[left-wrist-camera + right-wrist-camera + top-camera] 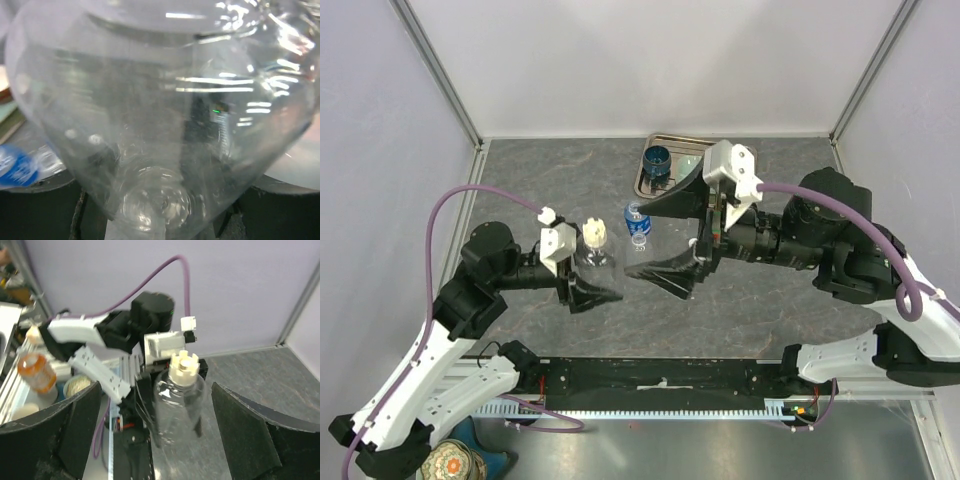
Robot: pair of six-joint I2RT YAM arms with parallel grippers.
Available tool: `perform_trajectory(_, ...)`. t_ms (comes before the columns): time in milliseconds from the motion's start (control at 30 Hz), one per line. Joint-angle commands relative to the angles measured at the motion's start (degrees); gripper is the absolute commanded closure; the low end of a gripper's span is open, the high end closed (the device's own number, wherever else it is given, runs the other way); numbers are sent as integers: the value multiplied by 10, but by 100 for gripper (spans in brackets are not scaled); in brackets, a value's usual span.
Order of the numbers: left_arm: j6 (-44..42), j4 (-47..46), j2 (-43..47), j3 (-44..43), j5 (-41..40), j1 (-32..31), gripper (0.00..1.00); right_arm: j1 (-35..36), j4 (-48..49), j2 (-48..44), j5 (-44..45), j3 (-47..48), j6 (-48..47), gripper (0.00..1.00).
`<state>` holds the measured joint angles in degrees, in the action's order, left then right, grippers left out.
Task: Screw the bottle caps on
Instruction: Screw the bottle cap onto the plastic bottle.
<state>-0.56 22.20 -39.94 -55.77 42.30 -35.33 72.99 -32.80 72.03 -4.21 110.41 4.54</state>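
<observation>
A clear bottle (pixel 596 262) stands upright in my left gripper (pixel 592 272), which is shut on its body. The same bottle (pixel 160 125) fills the left wrist view. A cream notched bottle cap (pixel 596 232) sits on its neck, and the right wrist view shows this cap (pixel 184 367) too. My right gripper (pixel 636 240) is open wide to the right of that bottle and holds nothing; its black fingers (pixel 250 435) stand either side of the clear bottle (pixel 177 412). A small bottle with a blue label (pixel 638 222) stands on the table between them in the top view.
A metal tray (pixel 685 160) at the back holds a dark blue cup (pixel 657 160). The blue-labelled bottle (pixel 17 167) is at the left edge of the left wrist view. An orange bottle (pixel 36 372) and a bowl (pixel 77 385) lie beyond the table's near-left corner.
</observation>
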Motion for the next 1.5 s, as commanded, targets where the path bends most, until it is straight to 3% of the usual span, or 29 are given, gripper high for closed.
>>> perform_trajectory(0, -43, -5, -14, -33, 303, 2, 89, -45, -33, -20, -234, -37, -93, 3)
perform_trajectory(167, -89, 23, -28, -40, 464, 4, 90, -106, -25, 23, -368, 2, -90, 12)
perform_trajectory(267, -88, 22, -32, -42, 501, 5, 90, -130, -9, 57, -446, 18, -63, 13)
perform_trajectory(400, -90, 24, -31, -42, 507, 7, 91, -148, 82, 74, -504, 2, -10, 14)
perform_trajectory(667, -101, 24, -38, -34, 460, 7, 91, -150, 225, 101, -552, -41, 80, 23)
perform_trajectory(1133, -116, 19, -44, -28, 375, 7, 94, -149, 384, 115, -566, -105, 193, 32)
perform_trajectory(1467, -86, -12, -36, -14, 324, 9, 94, -143, 416, 121, -561, -128, 211, 43)
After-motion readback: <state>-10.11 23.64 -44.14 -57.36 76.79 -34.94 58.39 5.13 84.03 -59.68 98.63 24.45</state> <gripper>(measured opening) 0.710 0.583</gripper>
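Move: The cap sits on the clear bottle held upright in the left hand. From the right hand it lies about 6 cm to the left, 5 cm ahead and 4 cm below, with the bottle's body under it, some 14 cm below that hand. The blue-labelled bottle on the table is roughly 15 cm ahead, 2 cm to the right and 35 cm below. From the left hand the cap is straight above, about 10 cm. Still gripping the bottle, the left hand swings it back about 10 cm, turning clockwise some 40 degrees, then creeps 2 cm forward again. The empty right hand goes left towards the cap, about 6 cm, sinking 4 and easing back 3, while it turns counter-clockwise some 45 degrees and narrows its wide-open fingers to around 60 percent astride the cap, with no grip on it yet. ##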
